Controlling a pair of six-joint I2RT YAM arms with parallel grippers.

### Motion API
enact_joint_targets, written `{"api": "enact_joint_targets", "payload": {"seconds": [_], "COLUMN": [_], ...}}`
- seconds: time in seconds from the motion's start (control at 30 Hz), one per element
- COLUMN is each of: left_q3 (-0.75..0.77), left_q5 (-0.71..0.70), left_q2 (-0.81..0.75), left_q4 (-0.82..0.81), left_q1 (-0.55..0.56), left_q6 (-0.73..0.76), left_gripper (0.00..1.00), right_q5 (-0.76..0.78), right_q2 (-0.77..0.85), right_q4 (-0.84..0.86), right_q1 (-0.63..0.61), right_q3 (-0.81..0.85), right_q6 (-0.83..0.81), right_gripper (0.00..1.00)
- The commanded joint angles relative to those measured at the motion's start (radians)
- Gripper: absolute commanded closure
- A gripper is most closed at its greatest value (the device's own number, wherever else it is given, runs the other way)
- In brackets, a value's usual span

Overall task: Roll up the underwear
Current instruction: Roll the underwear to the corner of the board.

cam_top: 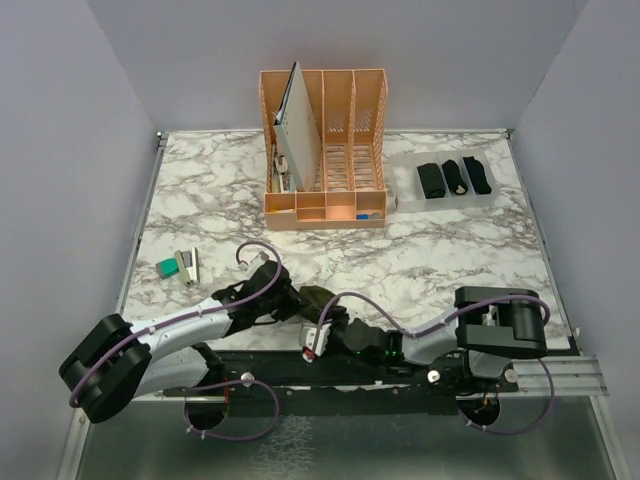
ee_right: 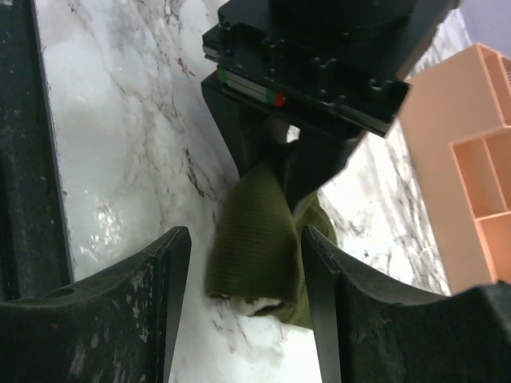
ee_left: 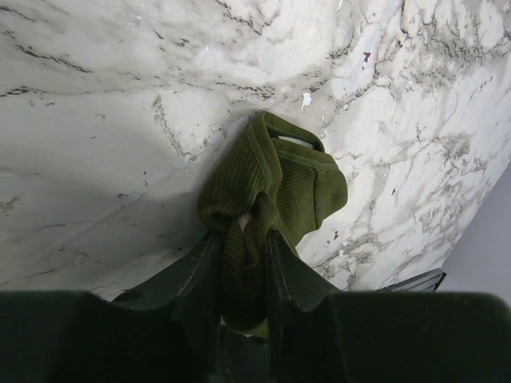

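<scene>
The olive-green underwear (cam_top: 318, 297) lies bunched on the marble table (cam_top: 200, 200) near its front edge, between my two grippers. In the left wrist view my left gripper (ee_left: 243, 239) is shut on one end of this folded olive bundle (ee_left: 275, 183), and cloth fills the gap between the fingers. In the right wrist view my right gripper (ee_right: 247, 235) stands open astride the other end of the olive bundle (ee_right: 255, 239), where a cream edge shows underneath. Its right finger (ee_right: 323, 279) is close against the cloth and its left finger (ee_right: 172, 279) is apart from it. Three black rolled underwear (cam_top: 455, 178) lie side by side at the back right.
The black rolls sit in a clear tray (cam_top: 400, 185). A peach desk organizer (cam_top: 325, 150) holding a grey board stands at the back centre. A small teal block (cam_top: 166, 267) and a stapler (cam_top: 187, 265) lie at the left. Both arms meet low over the front edge.
</scene>
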State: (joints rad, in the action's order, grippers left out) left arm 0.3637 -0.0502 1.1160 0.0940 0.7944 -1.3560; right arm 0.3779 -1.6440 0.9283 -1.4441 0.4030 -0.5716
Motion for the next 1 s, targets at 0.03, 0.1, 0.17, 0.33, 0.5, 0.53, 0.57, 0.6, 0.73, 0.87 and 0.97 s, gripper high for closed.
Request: {"api": "enact_joint_targets", "payload": {"seconds": [0.03,0.1,0.17,0.33,0.5,0.53,0.57,0.6,0.73,0.87,0.97], "left_q3": [-0.023,-0.026,-0.03,-0.048,-0.059,-0.061,-0.062,-0.064,-0.077,-0.117,-0.152], "left_q5": [-0.052,-0.053,-0.054,-0.072,-0.093,-0.096,-0.099,-0.104,-0.132,-0.147,-0.143], "left_q2": [-0.029,-0.039,-0.046,-0.08,-0.14,-0.154,-0.17,-0.186,-0.288,-0.399,-0.458], "left_q4": [0.076,0.078,0.083,0.082,0.096,0.104,0.105,0.105,0.104,0.07,0.036], "left_q1": [0.01,0.011,0.011,0.011,0.01,0.01,0.011,0.011,0.011,0.011,0.011], "left_q6": [-0.036,-0.035,-0.034,-0.041,-0.035,-0.033,-0.023,-0.012,0.02,0.052,0.068], "left_gripper": [1.0,1.0,1.0,0.98,0.65,0.56,0.49,0.4,0.21,0.05,0.05], "right_q5": [0.042,0.1,0.137,0.148,0.033,-0.009,-0.052,-0.103,-0.249,-0.313,-0.327], "right_q2": [-0.109,-0.142,-0.152,-0.116,-0.108,-0.108,-0.109,-0.109,-0.117,-0.154,-0.195], "right_q4": [-0.005,0.025,0.022,0.039,0.047,0.067,0.091,0.109,0.208,0.316,0.363], "right_q1": [-0.006,-0.006,-0.006,-0.006,0.013,0.024,0.037,0.054,0.115,0.179,0.23], "right_q3": [0.068,0.069,0.069,0.026,-0.011,-0.025,-0.039,-0.05,-0.102,-0.15,-0.172], "right_q6": [0.071,0.075,0.073,0.103,0.233,0.28,0.326,0.374,0.54,0.71,0.821], "right_gripper": [0.4,0.45,0.53,0.77,0.91,0.91,0.91,0.91,0.91,0.9,0.89]}}
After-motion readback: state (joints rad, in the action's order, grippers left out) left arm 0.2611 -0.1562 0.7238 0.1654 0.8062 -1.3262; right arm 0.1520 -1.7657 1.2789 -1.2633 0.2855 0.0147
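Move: The half-rolled underwear, its left end still pinched by the left fingers, lies with its middle about 4 cm ahead of the right hand, 2 cm to its left and 2 cm lower. The left gripper's fingertips are some 4 cm ahead and 7 cm left of the right hand; the table's near edge is about 7 cm behind it. From the left hand the underwear's middle is roughly 4 cm right and 1 cm ahead, about 1 cm lower. Right hand dips 2 cm, pinches the underwear and rolls some 40 degrees as left opens and lifts 4 cm. ##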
